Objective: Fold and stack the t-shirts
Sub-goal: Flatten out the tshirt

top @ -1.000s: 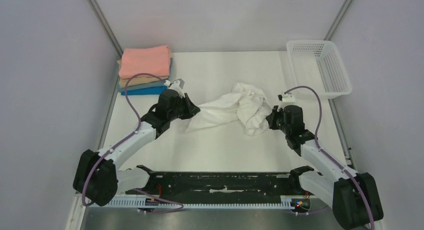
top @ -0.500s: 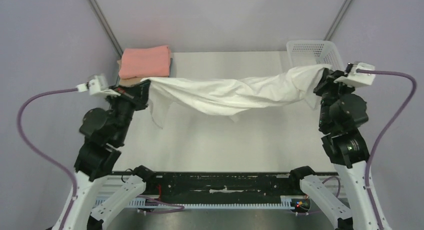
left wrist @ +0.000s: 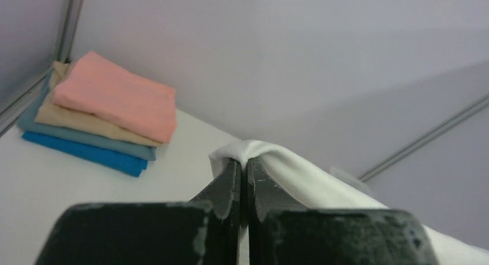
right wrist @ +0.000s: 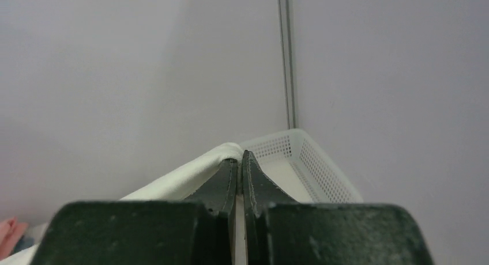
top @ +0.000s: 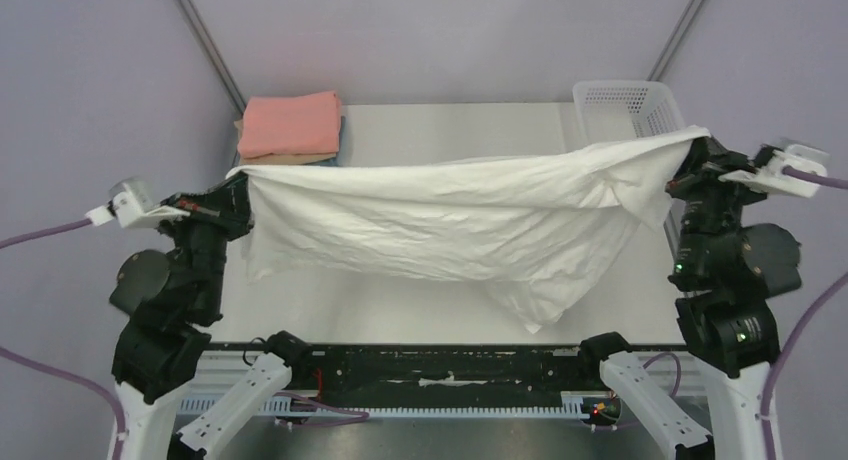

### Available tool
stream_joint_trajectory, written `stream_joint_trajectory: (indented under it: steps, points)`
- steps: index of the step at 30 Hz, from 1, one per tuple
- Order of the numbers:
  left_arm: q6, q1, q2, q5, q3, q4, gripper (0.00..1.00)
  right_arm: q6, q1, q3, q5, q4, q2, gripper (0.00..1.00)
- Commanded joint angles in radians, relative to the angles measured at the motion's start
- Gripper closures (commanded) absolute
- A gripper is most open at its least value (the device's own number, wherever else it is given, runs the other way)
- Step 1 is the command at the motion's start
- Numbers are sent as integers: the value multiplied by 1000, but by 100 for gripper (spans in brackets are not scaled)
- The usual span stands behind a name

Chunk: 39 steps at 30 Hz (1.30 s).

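Note:
The white t-shirt (top: pixel 450 220) hangs spread out in the air between both arms, its lower edge drooping to a point at the front right. My left gripper (top: pixel 240 175) is shut on its left corner; in the left wrist view the cloth (left wrist: pixel 300 175) drapes over the closed left gripper (left wrist: pixel 243 161). My right gripper (top: pixel 692 145) is shut on the right corner; in the right wrist view the cloth (right wrist: pixel 179 181) folds over the closed right gripper (right wrist: pixel 239 158). A stack of folded shirts (top: pixel 290 125), salmon pink on top, lies at the back left, and shows in the left wrist view (left wrist: pixel 109 112).
A white mesh basket (top: pixel 620 105) stands at the back right, partly behind the raised shirt; it also shows in the right wrist view (right wrist: pixel 311 161). Grey walls with metal corner posts close in the table.
Both arms have risen and spread apart, lifting the white shirt from a crumpled heap on the table into a stretched sheet in the air. The shirt has opened out wider since half a second ago.

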Motion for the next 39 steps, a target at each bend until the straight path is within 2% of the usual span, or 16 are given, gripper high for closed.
stream_joint_trajectory:
  steps: [1,4,5,7,8,9,11,12,14,16,18,23,28,32,36,39]
  points:
    - [-15,-2,244,-221,-75,-49,98,7,1,-80,-20,-22,187,100]
    - [-36,27,424,-248,-153,-21,98,2,1,-150,0,50,364,100]
    - [-42,58,495,-182,-181,1,97,-2,-1,-175,0,90,440,100]
    - [-61,161,634,-6,-239,73,85,4,-14,-181,-14,133,597,99]
    - [-70,216,716,83,-260,118,75,1,-23,-167,-36,149,685,95]
    - [-78,249,782,131,-268,136,54,0,-34,-147,-63,170,758,88]
    - [-84,284,919,156,-239,136,28,6,-47,-65,-105,170,906,79]
    - [-82,290,961,156,-212,127,20,-1,-47,-28,-128,160,971,67]
    - [-70,293,1007,178,-180,125,19,-15,-47,41,-175,131,1052,36]
    - [-67,293,1000,197,-177,133,18,-14,-46,61,-210,123,1071,19]
    - [-69,293,965,205,-197,132,18,-14,-46,18,-242,143,1034,2]
    - [-122,293,823,229,-294,60,17,66,-45,-202,-318,217,804,2]
    - [-229,292,588,251,-506,9,16,249,-53,-511,-231,359,481,2]
    - [-305,293,424,210,-674,-8,16,304,-55,-754,-329,430,243,2]
    - [-347,293,381,228,-774,5,16,349,-54,-873,-334,390,118,2]
    - [-364,293,397,254,-825,48,24,330,-55,-895,-327,337,89,2]
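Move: Both grippers hold the white t-shirt up by its far corners. The left corner's landing place is about 20 cm ahead of the left gripper, level sideways and 43 cm below; the folded stack is some 13 cm beyond that place and 8 cm left. The right corner's landing place is about 27 cm ahead of the right gripper, 6 cm left and 48 cm down; the white basket is roughly 33 cm ahead, 13 cm right and 42 cm lower. Swing both grippers forward and steeply down, left about 18 cm out and right about 27, each dropping nearly 40 cm and tipping its fingers some 60 degrees down, to lay the t-shirt out between stack and basket. Open both to let go low over the table, lift slightly, then draw back 13 to 16 cm over the cloth and sink again, left towards its near-left corner, fingers open. ##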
